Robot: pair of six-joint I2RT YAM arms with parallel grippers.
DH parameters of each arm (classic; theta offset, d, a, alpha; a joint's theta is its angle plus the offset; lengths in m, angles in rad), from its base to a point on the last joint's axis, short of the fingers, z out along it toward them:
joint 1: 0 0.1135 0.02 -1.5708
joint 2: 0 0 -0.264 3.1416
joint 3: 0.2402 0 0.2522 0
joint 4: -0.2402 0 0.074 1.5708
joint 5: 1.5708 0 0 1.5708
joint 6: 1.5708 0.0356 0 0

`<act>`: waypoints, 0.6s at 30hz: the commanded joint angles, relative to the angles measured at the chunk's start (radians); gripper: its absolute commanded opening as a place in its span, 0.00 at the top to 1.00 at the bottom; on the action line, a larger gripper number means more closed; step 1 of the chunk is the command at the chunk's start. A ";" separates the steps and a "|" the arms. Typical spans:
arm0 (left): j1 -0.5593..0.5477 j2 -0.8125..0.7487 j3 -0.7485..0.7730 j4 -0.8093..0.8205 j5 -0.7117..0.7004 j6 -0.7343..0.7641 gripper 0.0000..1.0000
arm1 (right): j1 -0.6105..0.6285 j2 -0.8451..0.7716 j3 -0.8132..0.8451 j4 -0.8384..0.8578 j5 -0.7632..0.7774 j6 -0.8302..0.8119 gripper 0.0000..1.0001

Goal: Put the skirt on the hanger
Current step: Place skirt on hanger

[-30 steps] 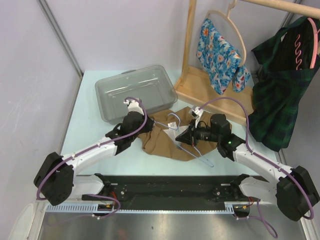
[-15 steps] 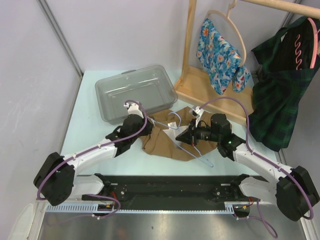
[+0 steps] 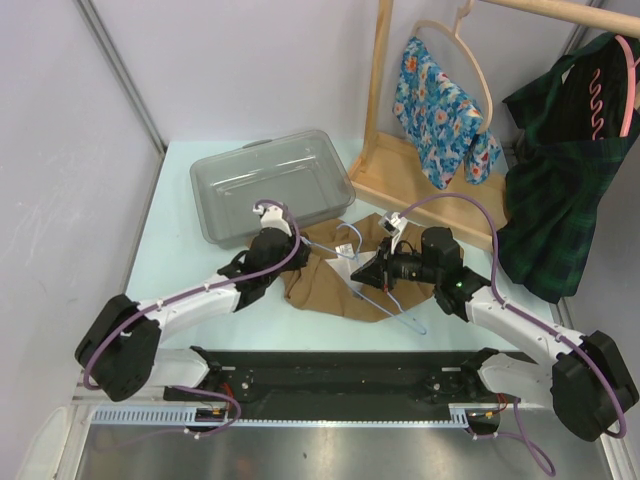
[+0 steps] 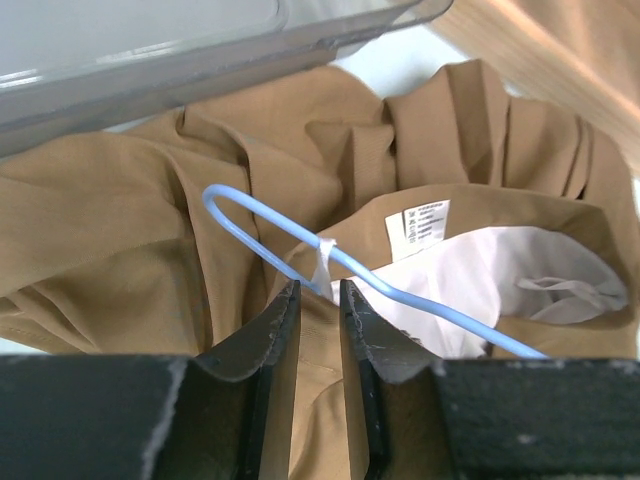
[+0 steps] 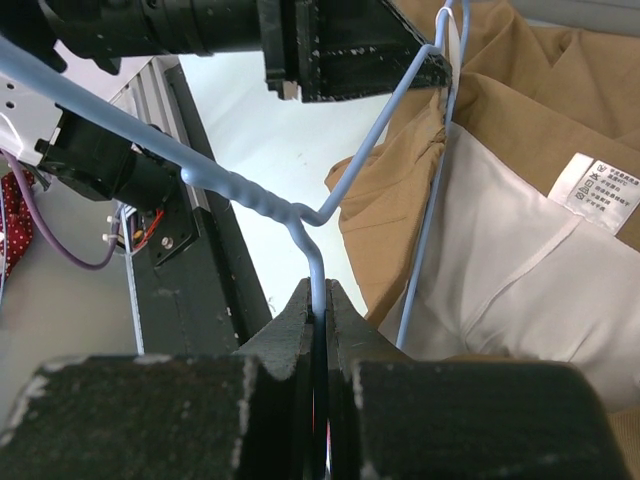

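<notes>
The tan skirt (image 3: 325, 285) lies crumpled on the table between my arms, its white lining and label showing (image 4: 470, 280) (image 5: 500, 250). A light-blue wire hanger (image 3: 392, 303) lies across it, and one bent end runs through the skirt's white hanging loop. My right gripper (image 3: 362, 272) is shut on the hanger's neck (image 5: 316, 265), just below the twist. My left gripper (image 3: 298, 252) is held above the skirt's left part. Its jaws stand a narrow gap apart (image 4: 320, 292), tan cloth shows through the gap, and the hanger's wire crosses just past the fingertips.
A grey plastic bin (image 3: 270, 180) (image 4: 200, 60) stands just behind the skirt, its rim close above my left gripper. A wooden rack (image 3: 380, 110) stands at the back right, holding a floral garment (image 3: 435, 110) and a dark green plaid garment (image 3: 555, 190).
My left gripper has moved slightly lower, and its jaws have parted a little. The right gripper and hanger have not moved.
</notes>
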 commanded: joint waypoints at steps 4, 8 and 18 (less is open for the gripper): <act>0.010 0.039 0.025 0.054 -0.010 0.031 0.75 | -0.002 -0.011 0.049 0.059 -0.017 0.015 1.00; 0.010 0.048 0.055 0.048 -0.016 0.055 0.78 | -0.002 -0.006 0.049 0.059 -0.023 0.018 1.00; 0.009 0.017 0.045 0.077 0.051 0.158 1.00 | -0.002 0.029 0.057 0.059 -0.024 0.017 1.00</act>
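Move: The skirt's white hanging loop, already slipped around the end of the blue hanger's arm, sits at the left fingertips, about 1 cm ahead and 1 cm up. Roughly 8 cm to the left hand's right and 2 cm farther out lies the skirt's care label, about 5 cm lower; the grey bin's middle is some 13 cm ahead and 7 cm left. From the right hand, holding the hanger's neck, the loop is about 11 cm left, 5 cm ahead, a bit lower. Dip the left gripper about 1.5 cm so its parted fingers straddle the white loop, then ease up about 1 cm and slightly forward while shutting them fully to pinch the loop against the hanger's arm, rolling the wrist a few degrees. Keep the right gripper still, its grip on the hanger's neck unchanged. ##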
